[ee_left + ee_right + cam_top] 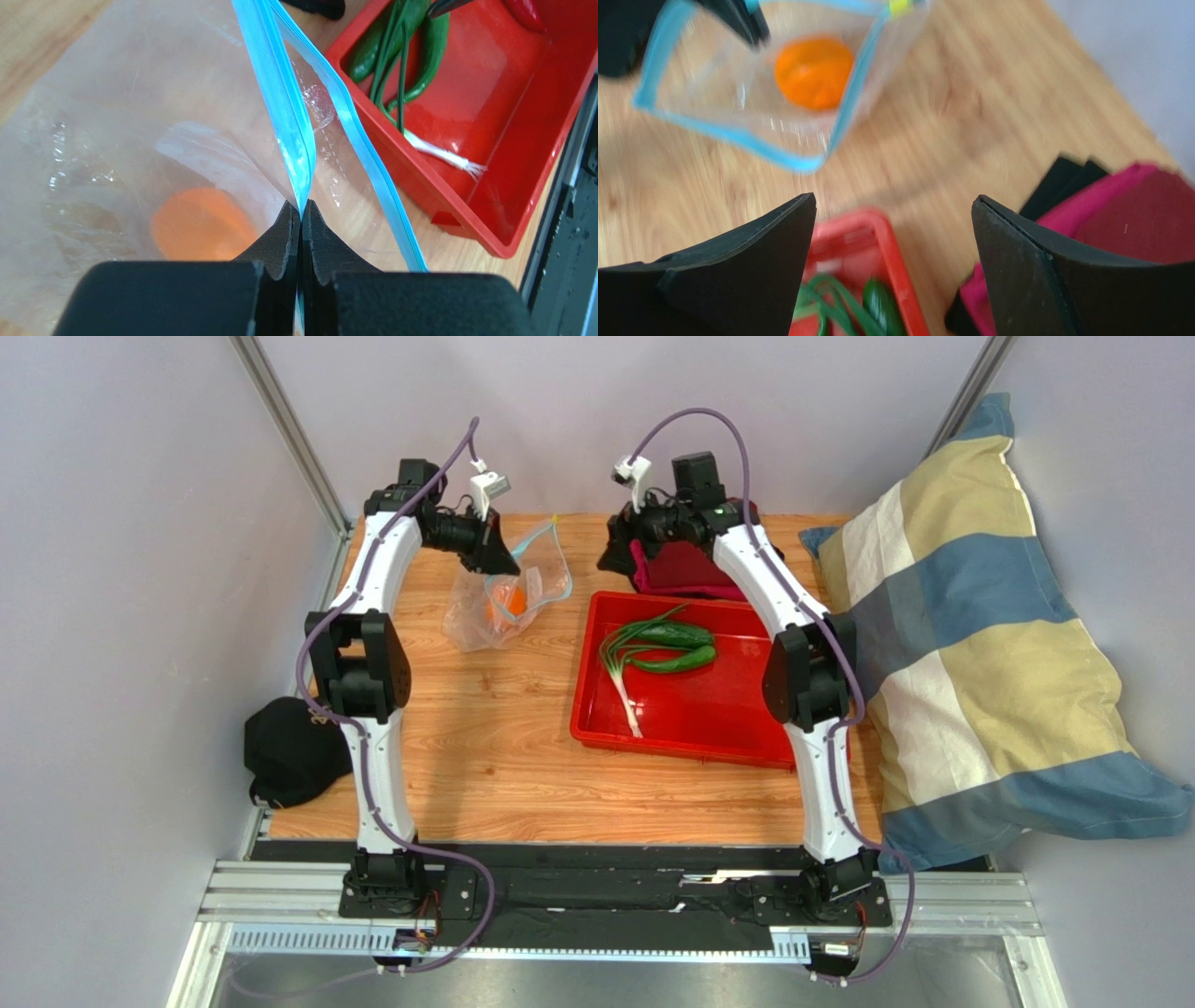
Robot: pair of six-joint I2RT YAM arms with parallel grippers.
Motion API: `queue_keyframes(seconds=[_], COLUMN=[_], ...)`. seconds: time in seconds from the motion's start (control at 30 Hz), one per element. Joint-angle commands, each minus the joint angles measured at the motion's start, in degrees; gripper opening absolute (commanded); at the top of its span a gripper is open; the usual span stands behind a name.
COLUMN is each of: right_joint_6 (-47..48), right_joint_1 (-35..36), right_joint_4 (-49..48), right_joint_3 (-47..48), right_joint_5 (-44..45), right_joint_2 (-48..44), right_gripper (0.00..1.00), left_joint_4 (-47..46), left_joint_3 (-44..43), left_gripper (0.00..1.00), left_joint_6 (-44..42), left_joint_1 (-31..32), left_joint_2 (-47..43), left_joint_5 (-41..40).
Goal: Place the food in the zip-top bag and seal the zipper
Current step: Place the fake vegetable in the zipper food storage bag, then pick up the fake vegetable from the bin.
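Note:
The clear zip-top bag lies at the back left of the table with the orange fruit inside it. My left gripper is shut on one side of the blue zipper, holding the mouth up; the other zipper side hangs apart. The fruit shows through the plastic. My right gripper hovers open and empty over the tray's back left corner, beside the bag. Two long green vegetables and a green onion lie in the red tray. A red chili rests there too.
A dark red and black cloth lies behind the tray. A big striped pillow fills the right side. A black cap sits off the table's left edge. Metal frame posts stand at the back corners.

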State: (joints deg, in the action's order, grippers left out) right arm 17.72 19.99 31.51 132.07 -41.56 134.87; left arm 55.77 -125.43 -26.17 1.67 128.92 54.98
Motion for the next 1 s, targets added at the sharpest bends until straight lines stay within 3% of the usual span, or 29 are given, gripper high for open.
queue_keyframes(seconds=[0.0, 0.17, 0.3, 0.47, 0.7, 0.97], right_joint_6=[16.64, 20.34, 27.61, 35.97, 52.32, 59.18], right_joint_1=[-3.37, -3.64, -3.55, -3.11, 0.57, 5.85], right_joint_4=[16.01, 24.47, 26.5, 26.68, 21.76, 15.95], right_joint_3=[-7.07, -12.98, -12.1, -12.8, -22.98, -20.54], right_joint_5=[1.21, 4.55, 10.52, 11.95, 8.24, 11.94], right_joint_2=[-9.35, -12.53, -10.51, -9.8, -14.46, -8.05], right_gripper=[0.86, 0.84, 0.85, 0.85, 0.86, 0.86], left_joint_4=[2.5, 2.15, 1.8, 1.71, 1.89, 2.5], left_joint_3=[3.78, 4.49, 3.7, 4.57, 5.19, 5.37], left_gripper=[0.0, 0.0, 0.0, 0.0, 0.0, 0.0], left_joint_6=[-6.08, -5.73, -5.12, -5.73, -6.08, -6.43], left_joint_1=[-0.35, -0.35, -0.35, -0.35, -0.35, -0.35], left_joint_2=[-6.58, -6.84, -6.32, -6.4, -5.7, -5.44], left_joint_5=[-0.75, 0.56, 0.92, 0.65, 0.56, -0.14])
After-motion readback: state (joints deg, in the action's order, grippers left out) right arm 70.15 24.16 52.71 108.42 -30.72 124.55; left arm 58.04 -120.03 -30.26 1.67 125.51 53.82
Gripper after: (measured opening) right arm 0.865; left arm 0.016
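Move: The cucumber in the red tray lies about 9 cm back and 10 cm to the right of the right hand, some 16 cm below it. At much the same depth, the green pepper is 13 cm back and 10 cm right, the spring onion 13 cm back and 3 cm right, and the dark red cloth 7 cm ahead and 15 cm right. From the left hand, the cucumber is about 23 cm right, 6 cm back and 15 cm below. Bring the open, empty right gripper back, down and to the right, away from the bag and over the left end of the cucumber, about 10 cm each way, then swing it some 5 cm back to the left near the bottom. Meanwhile tip the fingers down and turn the wrist counter-clockwise, roughly 30 degrees each. Keep the left fingers pinched on the bag's zipper edge, drawing it back about 2 cm. ##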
